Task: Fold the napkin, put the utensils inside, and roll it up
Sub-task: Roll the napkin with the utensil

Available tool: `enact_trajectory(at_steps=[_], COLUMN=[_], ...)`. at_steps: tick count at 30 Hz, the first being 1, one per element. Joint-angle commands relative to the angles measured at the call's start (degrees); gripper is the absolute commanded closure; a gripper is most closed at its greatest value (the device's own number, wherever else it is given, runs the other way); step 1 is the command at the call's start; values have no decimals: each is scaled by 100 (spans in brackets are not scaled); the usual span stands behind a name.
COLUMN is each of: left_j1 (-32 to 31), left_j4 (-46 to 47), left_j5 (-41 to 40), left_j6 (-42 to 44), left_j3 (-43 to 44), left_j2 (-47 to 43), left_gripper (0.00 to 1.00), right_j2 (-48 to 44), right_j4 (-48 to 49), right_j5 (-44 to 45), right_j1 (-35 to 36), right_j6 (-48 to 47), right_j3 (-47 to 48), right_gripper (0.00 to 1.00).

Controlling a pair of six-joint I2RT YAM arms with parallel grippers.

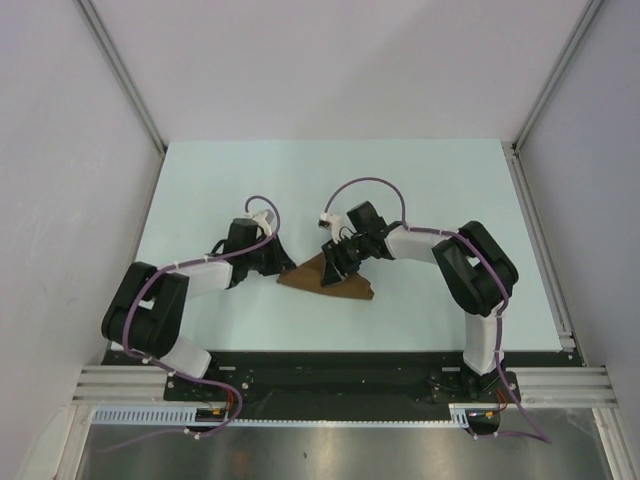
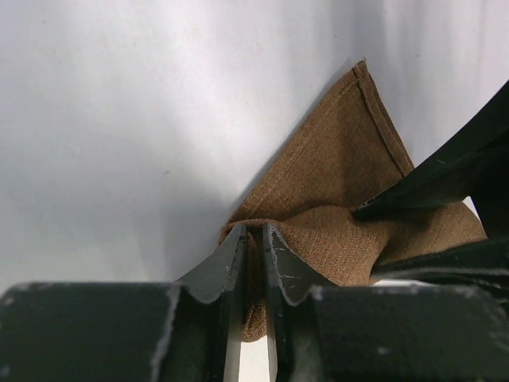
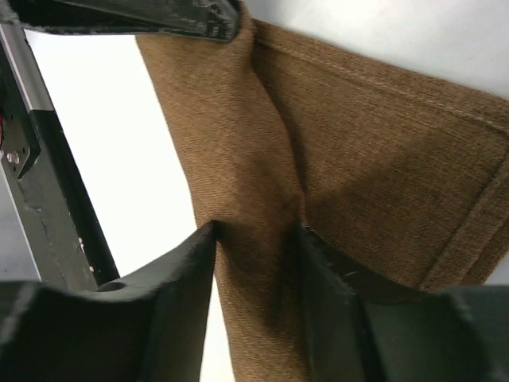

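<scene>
The brown napkin (image 1: 340,280) lies bunched in a rough triangle on the table's near middle, between both arms. My left gripper (image 1: 281,266) is shut on the napkin's left corner; in the left wrist view the cloth (image 2: 334,183) is pinched between the two fingers (image 2: 253,239). My right gripper (image 1: 331,270) is partly open around a fold of the napkin near its top; in the right wrist view a band of cloth (image 3: 262,263) runs between its fingers. The fork and the dark-handled utensil are out of view.
The pale table (image 1: 330,180) is bounded by grey walls at left, right and back. The arm bases stand on a black rail (image 1: 330,375) at the near edge.
</scene>
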Motion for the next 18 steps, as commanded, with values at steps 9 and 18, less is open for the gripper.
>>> enact_trajectory(at_steps=[9,18], left_j1=[-31,-31], left_j4=[-64,-187], left_j5=[203,194], left_j6=[124,124], left_j3=[362,538], left_j2=[359,500], left_gripper=[84,85], right_j2=[-1374,-1623], right_j4=[-140,361], right_j5=[2134,3453], right_j1=[510,1556], right_j6=[-365,-1174], right_j3=[-277,-656], right_gripper=[36,35])
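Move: The rolled napkin's middle sits practically at the right hand's fingertips, about 1 cm to the left and 1 cm below. From that hand, the roll's right end is some 8 cm right and 2 cm back, and the flat flap's far corner roughly 6 cm ahead and 3 cm left. The left hand has the roll's left end between its fingertips; from there the roll's middle lies about 8 cm right and 2 cm back. The roll comes free of the right fingers, which go on opening as the right hand lifts off by about 5 cm, first edging right, then drifting slightly back and left over the roll, its wrist turning nearly 30 degrees. The left fingers keep their pinch on the roll's left end, easing about a centimetre forward. ##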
